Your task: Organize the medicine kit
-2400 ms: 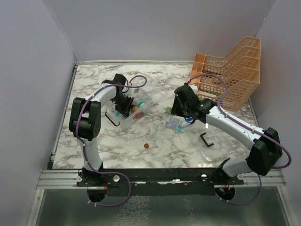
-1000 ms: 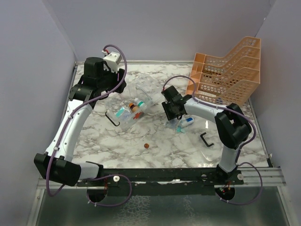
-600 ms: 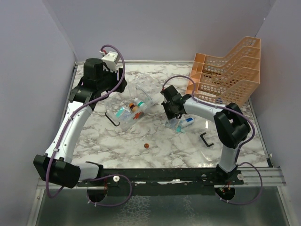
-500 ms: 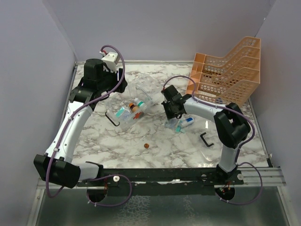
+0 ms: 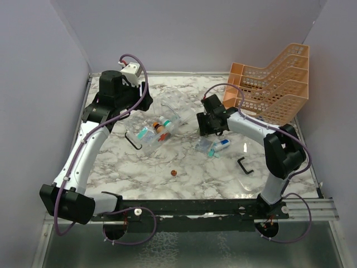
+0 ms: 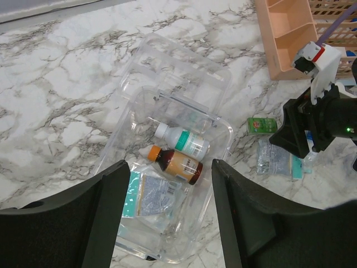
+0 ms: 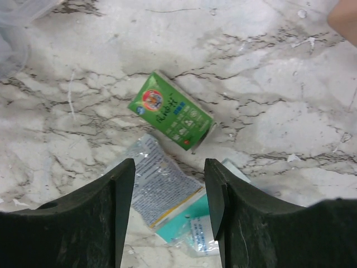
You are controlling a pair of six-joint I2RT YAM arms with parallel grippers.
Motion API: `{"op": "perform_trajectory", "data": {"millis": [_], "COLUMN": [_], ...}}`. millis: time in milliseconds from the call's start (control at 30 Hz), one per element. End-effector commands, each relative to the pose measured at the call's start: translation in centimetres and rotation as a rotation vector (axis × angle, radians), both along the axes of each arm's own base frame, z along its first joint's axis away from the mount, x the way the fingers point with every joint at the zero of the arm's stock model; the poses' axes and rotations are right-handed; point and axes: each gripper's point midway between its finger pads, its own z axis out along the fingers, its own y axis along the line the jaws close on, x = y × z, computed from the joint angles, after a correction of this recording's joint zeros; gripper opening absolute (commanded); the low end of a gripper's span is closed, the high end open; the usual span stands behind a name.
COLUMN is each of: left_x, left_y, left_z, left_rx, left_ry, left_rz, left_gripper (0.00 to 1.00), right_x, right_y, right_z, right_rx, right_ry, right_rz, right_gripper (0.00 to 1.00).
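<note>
The medicine kit [image 5: 149,139] is a clear box lying open at centre left, its lid [image 6: 167,72] flung back. Inside lie a white bottle [image 6: 184,139], a brown bottle with an orange cap [image 6: 175,163] and a sachet [image 6: 150,195]. My left gripper [image 5: 136,99] hovers high above the kit, open and empty [image 6: 165,166]. My right gripper [image 5: 210,124] stands open and empty [image 7: 168,164] just over a green packet [image 7: 170,119] and several sachets [image 7: 162,187] on the marble table. A small blue-capped bottle [image 5: 222,143] lies beside the sachets [image 5: 205,147].
An orange mesh tiered rack [image 5: 270,84] stands at the back right, close behind the right arm. A loose black U-shaped handle [image 5: 244,166] lies at front right. The kit's black handle [image 5: 133,142] juts out on its left. A small brown ball [image 5: 173,173] sits near the front.
The left arm has risen off the kit and now hovers behind it. The right gripper has moved down toward the sachets with its jaws apart.
</note>
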Motion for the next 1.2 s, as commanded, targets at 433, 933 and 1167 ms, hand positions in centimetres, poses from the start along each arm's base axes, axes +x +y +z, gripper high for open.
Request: {"op": "perform_trajectory", "data": {"millis": [433, 933, 1167], "left_x": [-1.1, -1.5, -2.2], "left_y": [-1.0, -1.7, -2.5], "left_z": [2.1, 0.8, 0.5], "left_rx": [-0.043, -0.067, -0.124], "left_ry": [-0.058, -0.020, 0.013], "left_rz": [-0.067, -0.096, -0.122], "left_gripper": [0.64, 0.64, 0.64], "right_x": [-5.3, -5.3, -3.7], "right_y": [0.6, 0.7, 2.3], "right_z": [-4.2, -4.0, 1.5], "right_rx": [0.070, 0.106, 0.251], "right_ry": [0.256, 0.237, 0.082], "right_rz": [0.230, 0.111, 0.070], "right_gripper": [0.43, 0.06, 0.02]}}
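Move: The teal-headed plastic bag lies flat under and behind the right hand, about 5 cm back and 5 cm below the fingertips. The green box is some 2 cm ahead at the same depth, the white-and-blue bottle about 4 cm back and 6 cm to the right, and the clear kit box some 17 cm left and 1 cm ahead. From the left hand, the bag is roughly 7 cm back, 18 cm right and 29 cm below. Right hand goes back 5 cm and down 4 cm, tilting fingertips forward, then closes to pinch the teal-headed bag. ##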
